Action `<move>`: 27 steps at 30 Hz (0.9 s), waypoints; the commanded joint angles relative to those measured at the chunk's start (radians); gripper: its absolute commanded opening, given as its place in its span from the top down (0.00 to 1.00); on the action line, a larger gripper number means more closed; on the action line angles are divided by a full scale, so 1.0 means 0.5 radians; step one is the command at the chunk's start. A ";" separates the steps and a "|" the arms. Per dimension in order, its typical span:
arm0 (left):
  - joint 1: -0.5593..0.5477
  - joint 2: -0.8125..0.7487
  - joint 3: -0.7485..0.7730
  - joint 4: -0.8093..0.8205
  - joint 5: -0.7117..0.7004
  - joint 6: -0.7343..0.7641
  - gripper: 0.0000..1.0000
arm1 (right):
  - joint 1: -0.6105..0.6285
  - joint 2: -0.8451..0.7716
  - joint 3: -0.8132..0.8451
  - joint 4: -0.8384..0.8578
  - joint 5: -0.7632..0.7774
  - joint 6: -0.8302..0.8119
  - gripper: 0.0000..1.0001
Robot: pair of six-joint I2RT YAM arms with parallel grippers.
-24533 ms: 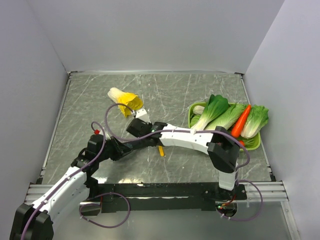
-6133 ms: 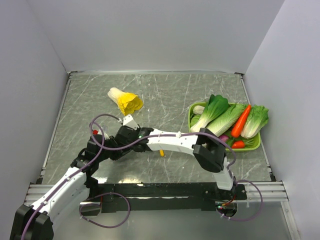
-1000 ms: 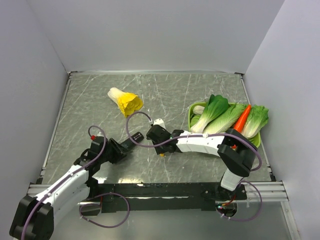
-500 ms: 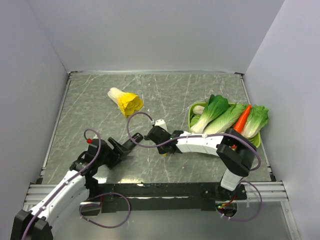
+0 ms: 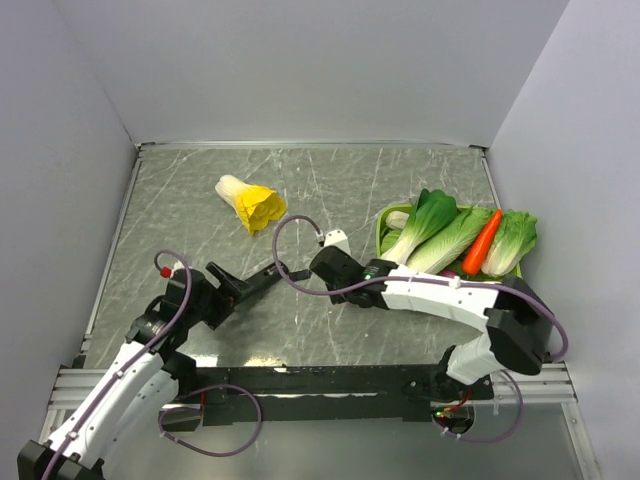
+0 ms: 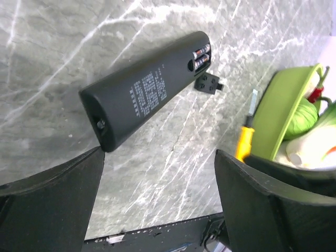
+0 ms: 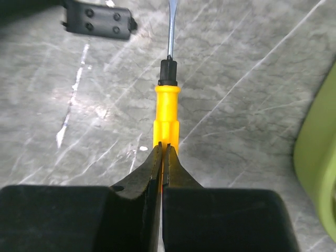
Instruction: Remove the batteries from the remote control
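The remote control lies back-up on the marble table just beyond my left gripper, which is open with nothing between its fingers. At the remote's far end the compartment is uncovered and the ends of the batteries show inside. The short black cover piece lies beside that end. In the top view the remote control sits between the left gripper and the right gripper. My right gripper is shut, its tips over the handle of the yellow screwdriver, which rests on the table.
A green tray of leafy greens and a carrot stands at the right; its rim is close to my right gripper. A yellow-white cabbage lies at the back left. The screwdriver points toward the back of the table.
My left gripper has opened and drawn back to the lower left, leaving the remote on the table. My right gripper has shut and shifted right.
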 commanded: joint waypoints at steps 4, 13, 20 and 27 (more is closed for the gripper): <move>-0.001 0.081 0.183 -0.191 -0.186 -0.064 0.10 | -0.001 -0.219 -0.002 -0.013 0.037 -0.122 1.00; -0.001 -0.251 -0.007 0.167 0.080 -0.132 0.11 | 0.005 -0.428 -0.121 0.210 -0.156 -0.204 1.00; -0.007 0.365 0.118 0.441 0.266 0.085 0.10 | -0.001 -0.290 -0.097 0.125 -0.046 -0.113 0.94; -0.004 0.406 0.152 0.487 0.284 0.150 0.10 | -0.090 -0.060 -0.213 0.152 -0.168 -0.299 0.54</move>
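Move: The right hand holds the yellow screwdriver over bare marble some 6 cm below it. The battery cover lies about 5 cm ahead and 7 cm left of it, the remote control 3 cm ahead and 15 cm left, and the basket 10 cm ahead and 25 cm right. From the left hand, the remote is roughly 4 cm ahead, 4 cm right and 6 cm below; the cover is 5 cm ahead and 12 cm right. Right hand lifts the screwdriver 4 cm, releases it, sinks back; open left hand hops right towards the remote. ##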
